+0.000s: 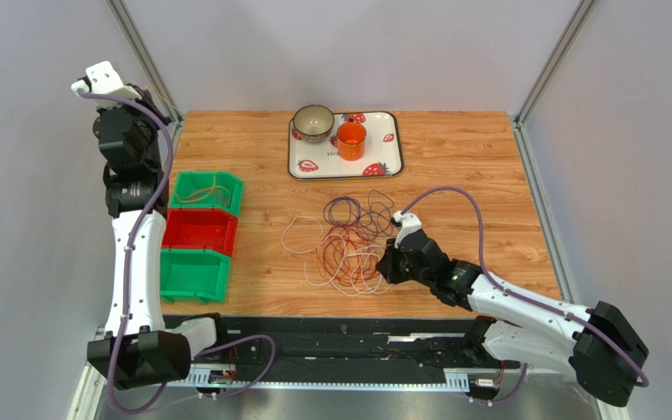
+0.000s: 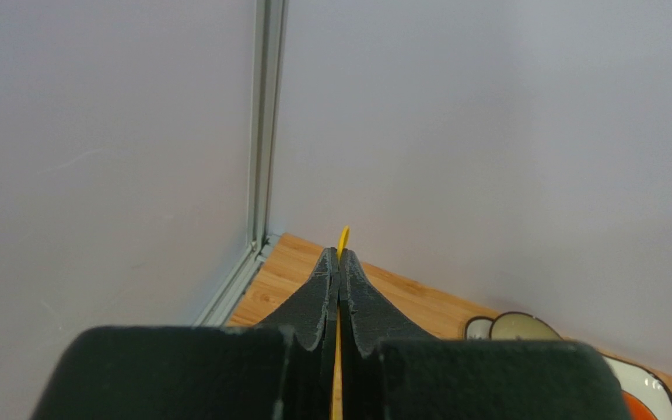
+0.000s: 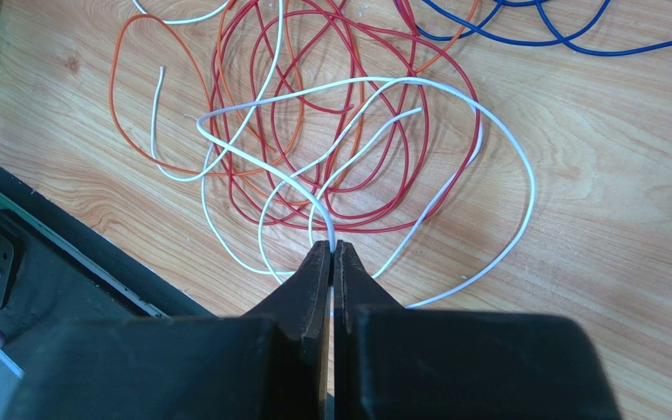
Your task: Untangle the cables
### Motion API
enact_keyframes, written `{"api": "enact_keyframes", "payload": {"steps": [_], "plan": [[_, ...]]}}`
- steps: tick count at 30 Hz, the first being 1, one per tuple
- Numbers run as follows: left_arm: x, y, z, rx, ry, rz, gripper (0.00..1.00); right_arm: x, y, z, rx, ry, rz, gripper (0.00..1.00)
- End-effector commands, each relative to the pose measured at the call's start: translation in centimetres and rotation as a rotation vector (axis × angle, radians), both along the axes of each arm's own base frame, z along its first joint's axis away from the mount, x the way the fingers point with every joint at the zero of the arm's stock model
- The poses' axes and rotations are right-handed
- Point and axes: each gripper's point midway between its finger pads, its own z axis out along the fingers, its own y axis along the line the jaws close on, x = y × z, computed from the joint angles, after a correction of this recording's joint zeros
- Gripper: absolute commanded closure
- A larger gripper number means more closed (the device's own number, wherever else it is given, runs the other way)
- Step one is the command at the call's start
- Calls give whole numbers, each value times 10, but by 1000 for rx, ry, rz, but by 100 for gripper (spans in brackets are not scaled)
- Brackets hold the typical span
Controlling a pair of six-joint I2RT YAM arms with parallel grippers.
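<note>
The cables point(image 1: 348, 241) lie in a loose tangle at the middle of the table. In the right wrist view I make out white point(image 3: 532, 188), dark red point(image 3: 475, 114), orange point(image 3: 113, 70) and blue point(image 3: 576, 44) loops. My right gripper point(image 3: 332, 248) is low at the tangle's near right edge point(image 1: 392, 262), shut on the white cable. My left gripper point(image 2: 341, 255) is raised high at the far left point(image 1: 154, 105), pointing at the back corner. It is shut on a thin yellow cable point(image 2: 343, 238) that pokes out past its tips.
Three bins stand in a row on the left: a green one point(image 1: 233, 194) with yellowish loops in it, a red one point(image 1: 199, 232) and another green one point(image 1: 192, 273). A strawberry tray point(image 1: 392, 157) at the back holds a bowl point(image 1: 313, 122) and an orange cup point(image 1: 351, 140).
</note>
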Motion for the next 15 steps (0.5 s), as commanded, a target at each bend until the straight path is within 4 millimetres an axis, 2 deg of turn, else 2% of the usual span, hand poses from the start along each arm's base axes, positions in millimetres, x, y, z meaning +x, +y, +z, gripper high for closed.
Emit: {"api": "enact_keyframes", "payload": {"steps": [1, 2, 5, 13, 15], "plan": [[-6, -5, 2, -20, -45, -29, 100, 7, 4, 8, 40, -32, -9, 100], [-4, -5, -8, -27, -27, -31, 100, 6, 5, 8, 41, -31, -5, 100], [-3, -7, -22, -36, -10, -44, 100, 6, 5, 8, 43, -29, -2, 100], [5, -14, -37, -70, 18, -86, 100, 6, 5, 7, 45, -24, 1, 100], [7, -14, -47, -85, 38, -87, 100, 7, 5, 8, 47, -24, -1, 100]]}}
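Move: Below the left hand, which holds the yellow cable high up, is the far green box: its middle is about 6 cm farther out, hardly off to either side, and some 42 cm down. On that same level, the red box lies about 6 cm back and 2 cm left of the hand, the near green box roughly 18 cm back and 1 cm left. From the right hand the far green box is about 26 cm ahead, 47 cm left and 4 cm lower. Lowering the yellow cable towards the far green box, the left hand sinks about 5 cm almost straight down and eases to a stop. Its forward-pointing fingers tip down some 5 degrees and stay shut on the cable, whose loose length hangs beneath. ##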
